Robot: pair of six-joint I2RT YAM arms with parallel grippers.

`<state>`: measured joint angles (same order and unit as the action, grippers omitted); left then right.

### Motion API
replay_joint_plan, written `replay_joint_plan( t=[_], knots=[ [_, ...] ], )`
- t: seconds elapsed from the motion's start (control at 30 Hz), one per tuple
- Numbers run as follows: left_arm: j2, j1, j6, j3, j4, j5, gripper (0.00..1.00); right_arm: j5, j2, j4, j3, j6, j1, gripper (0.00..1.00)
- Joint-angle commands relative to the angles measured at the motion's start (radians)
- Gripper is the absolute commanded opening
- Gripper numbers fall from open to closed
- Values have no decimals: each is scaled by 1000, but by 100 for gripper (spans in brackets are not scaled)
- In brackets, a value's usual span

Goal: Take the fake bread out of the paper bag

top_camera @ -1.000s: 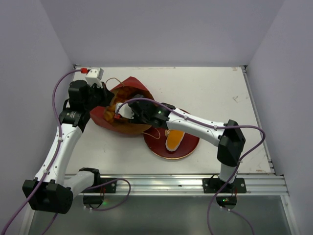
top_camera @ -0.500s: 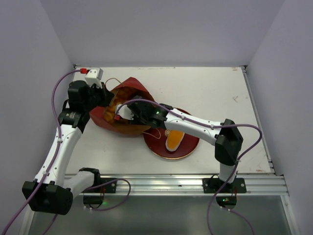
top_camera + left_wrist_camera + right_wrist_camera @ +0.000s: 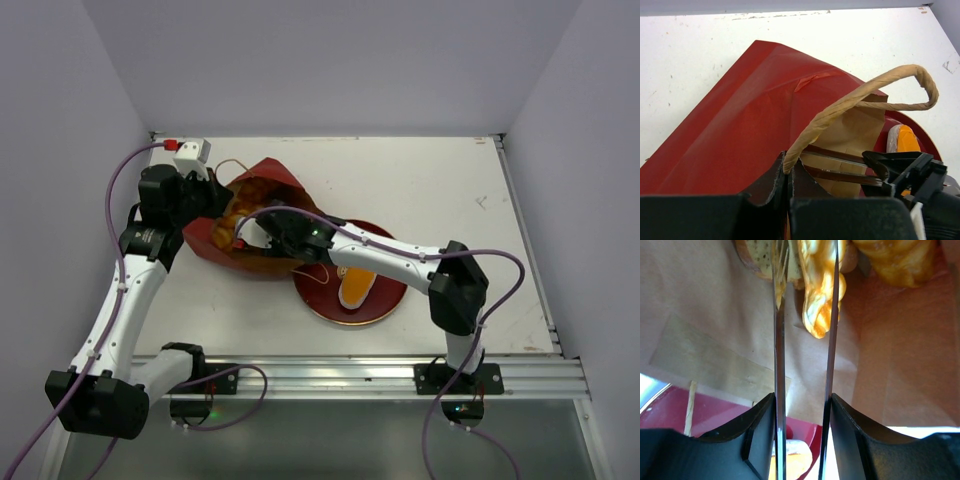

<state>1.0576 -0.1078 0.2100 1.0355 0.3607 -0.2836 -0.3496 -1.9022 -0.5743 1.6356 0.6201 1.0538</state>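
The paper bag lies on its side at the table's left, dark red outside, mouth toward the plate. My left gripper is shut on its tan cord handle, holding the mouth up. My right gripper reaches inside the bag, jaws partly open. A golden twisted bread stick lies between its thin fingers, close to the right one, with a gap to the left one. A round speckled slice and a ridged loaf lie deeper in. One orange bread rests on the plate.
The round dark-red plate sits just right of the bag's mouth, under my right forearm. The white and red box at the far left corner is my left wrist camera. Walls close the table on the left, back and right.
My right arm has reached a little lower into the bag, its elbow shifting left. The left arm and the bag have stayed still.
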Motion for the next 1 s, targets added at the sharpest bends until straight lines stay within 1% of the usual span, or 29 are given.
replay_joint_plan(
  t=[0.0, 0.03, 0.13, 0.17, 0.2, 0.3, 0.4, 0.6, 0.83, 0.97],
  knots=[
    [-28, 0, 14, 11, -31, -17, 0, -49, -31, 25, 52, -10, 3, 48],
    [-28, 0, 14, 11, -31, -17, 0, -54, -34, 25, 53, -11, 3, 47],
    [-31, 0, 9, 8, -25, -8, 0, -58, -31, 25, 50, -11, 0, 36],
    [-31, 0, 6, 6, -25, -6, 0, -57, -26, 25, 50, -10, -1, 31],
    [-33, 0, 5, 5, -25, -3, 0, -57, -18, 25, 46, -11, -2, 23],
    [-30, 0, -3, -5, -28, 11, 0, -37, 23, 25, 35, -7, -9, 13],
    [-22, 0, -9, -14, -29, 21, 0, -17, 74, 25, 6, -3, -14, 6],
    [-24, 0, -12, -23, -32, 41, 0, 18, 160, 25, -43, 1, -25, 1],
    [-10, 8, -15, -8, -26, 72, 0, 78, 273, 2, -140, 29, -28, 0],
    [-1, 14, -18, -2, -28, 83, 0, 93, 342, -27, -201, 72, -28, 0]
  ],
)
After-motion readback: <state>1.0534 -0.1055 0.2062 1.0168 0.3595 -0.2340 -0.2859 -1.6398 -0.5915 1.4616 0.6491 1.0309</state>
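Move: My right hand holds the open tongs, their tips in the paper bag astride the braided fake bread, whose middle is about 9 cm left, 3 cm ahead and 9 cm below this hand. The bread slice lies roughly 11 cm left, 1 cm back; another loaf 11 cm left, 8 cm ahead, both about 10 cm down. The plate's centre is some 15 cm right, 8 cm back, 15 cm lower. From my left hand the braided bread is about 2 cm ahead, 3 cm right, 18 cm down. I push the tongs about 1.5 cm farther down and slightly forward with my right hand while squeezing them shut on the braided bread, then raise them some 6 cm and draw right and a little back, towards the plate and the bag's mouth. My left hand keeps its grip on the bag's handle, nearly still. ##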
